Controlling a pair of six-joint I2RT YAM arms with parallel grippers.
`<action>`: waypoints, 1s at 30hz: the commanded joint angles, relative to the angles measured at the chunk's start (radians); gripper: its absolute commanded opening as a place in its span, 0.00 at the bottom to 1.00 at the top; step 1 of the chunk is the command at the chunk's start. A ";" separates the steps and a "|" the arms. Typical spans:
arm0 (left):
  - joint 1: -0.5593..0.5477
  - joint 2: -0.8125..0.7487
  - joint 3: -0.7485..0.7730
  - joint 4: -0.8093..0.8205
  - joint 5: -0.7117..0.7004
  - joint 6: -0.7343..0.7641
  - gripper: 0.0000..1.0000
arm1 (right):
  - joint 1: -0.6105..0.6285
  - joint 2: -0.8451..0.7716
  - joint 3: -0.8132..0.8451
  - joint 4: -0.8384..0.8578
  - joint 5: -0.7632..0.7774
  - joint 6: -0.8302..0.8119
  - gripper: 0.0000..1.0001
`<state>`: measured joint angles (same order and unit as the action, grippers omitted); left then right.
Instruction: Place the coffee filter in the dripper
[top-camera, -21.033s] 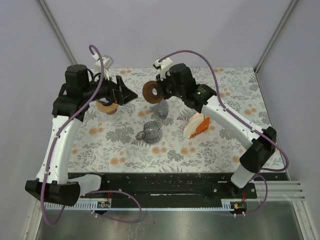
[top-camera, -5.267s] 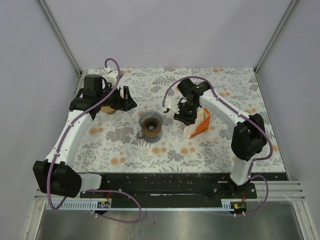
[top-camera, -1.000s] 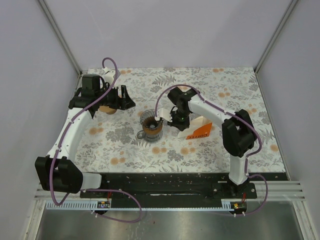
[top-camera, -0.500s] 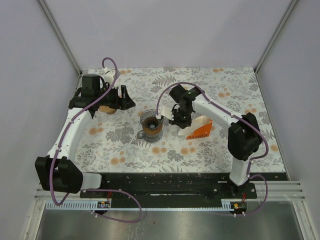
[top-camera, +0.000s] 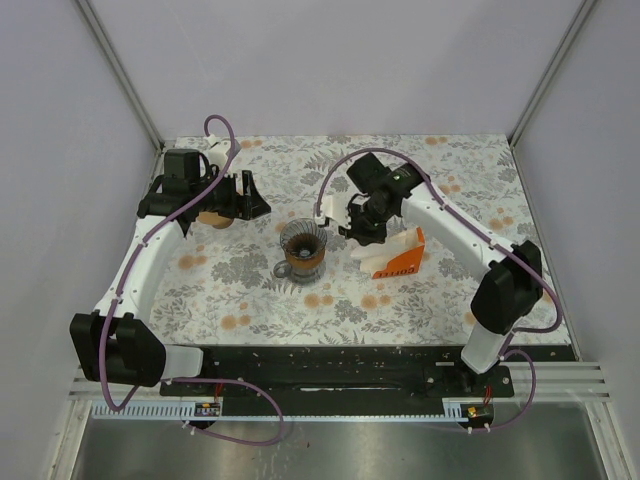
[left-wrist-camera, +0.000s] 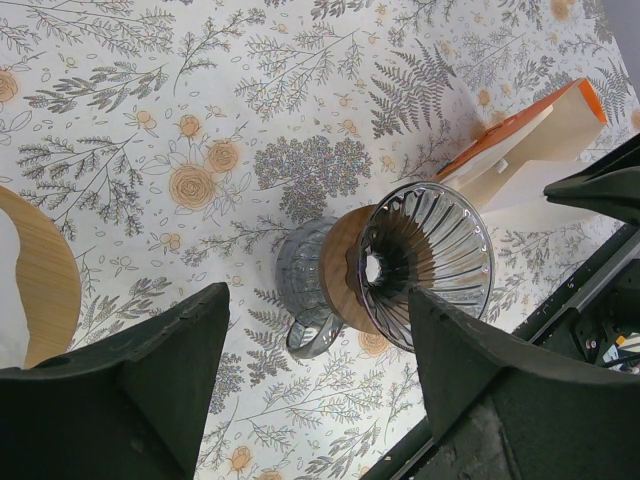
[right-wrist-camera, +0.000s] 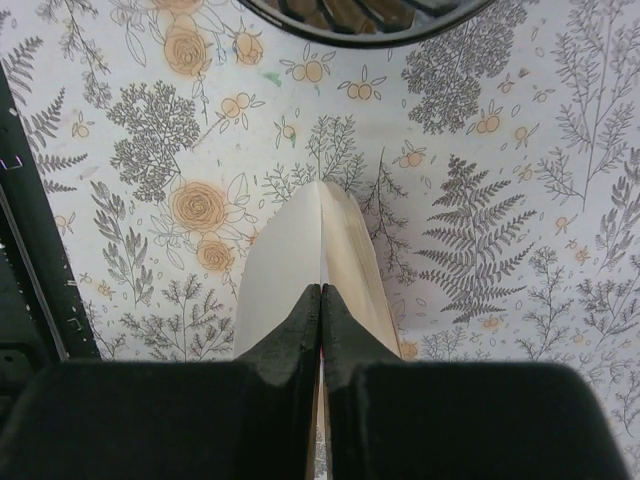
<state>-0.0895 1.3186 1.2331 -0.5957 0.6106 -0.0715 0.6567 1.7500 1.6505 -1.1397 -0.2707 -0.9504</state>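
Note:
The dripper (top-camera: 303, 243), a ribbed glass cone with a wooden collar, sits on a glass cup mid-table; it also shows in the left wrist view (left-wrist-camera: 428, 262), and its rim shows in the right wrist view (right-wrist-camera: 365, 18). My right gripper (top-camera: 361, 228) hangs just right of it, shut on a pale coffee filter (right-wrist-camera: 282, 270) at the open end of the orange and white filter pack (top-camera: 392, 256). A cream stack of filters (right-wrist-camera: 358, 262) lies beside the pinched sheet. My left gripper (top-camera: 245, 196) hovers open at the back left, holding nothing (left-wrist-camera: 318, 292).
A round wooden piece (top-camera: 213, 217) lies under the left arm, also in the left wrist view (left-wrist-camera: 40, 285). The floral tablecloth (top-camera: 330, 300) covers the table. Grey walls stand on three sides, and a black rail (top-camera: 330, 365) runs along the near edge.
My right gripper has moved down and to the right, toward the filter pack, and has shut on a filter. The filter pack moved slightly with it. The left arm has moved lower.

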 joint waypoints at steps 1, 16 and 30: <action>0.007 0.001 0.011 0.039 0.018 0.001 0.76 | 0.012 -0.061 0.077 -0.028 -0.051 0.047 0.00; 0.008 -0.015 0.088 -0.038 0.006 0.044 0.76 | 0.012 -0.227 0.167 0.145 -0.102 0.275 0.00; 0.011 -0.032 0.190 -0.125 -0.002 0.053 0.77 | 0.103 -0.319 -0.104 0.986 0.083 0.843 0.00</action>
<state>-0.0856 1.3174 1.3796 -0.7181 0.6086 -0.0250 0.7540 1.4776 1.6665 -0.5259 -0.2920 -0.3416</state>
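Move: The right hand already pinches a paper filter. The dripper it is meant for lies about 14 cm to its left, level fore-and-aft, its middle some 4 cm lower; the glass server beneath stands about 15 cm left, 2 cm back and 12 cm down. The filter box is roughly 6 cm right, 2 cm back and 9 cm below. From the open left hand the dripper lies about 10 cm right, 6 cm back and 12 cm lower. Keeping the filter pinched between shut fingers, the right hand carries it up about 20 cm, away from the box, then late in the climb sweeps some 9 cm left, high over towards the dripper's side. Its down-pointing fingers swing up to the left by roughly 45 degrees. The left hand, empty and open, rises about 4 cm. ##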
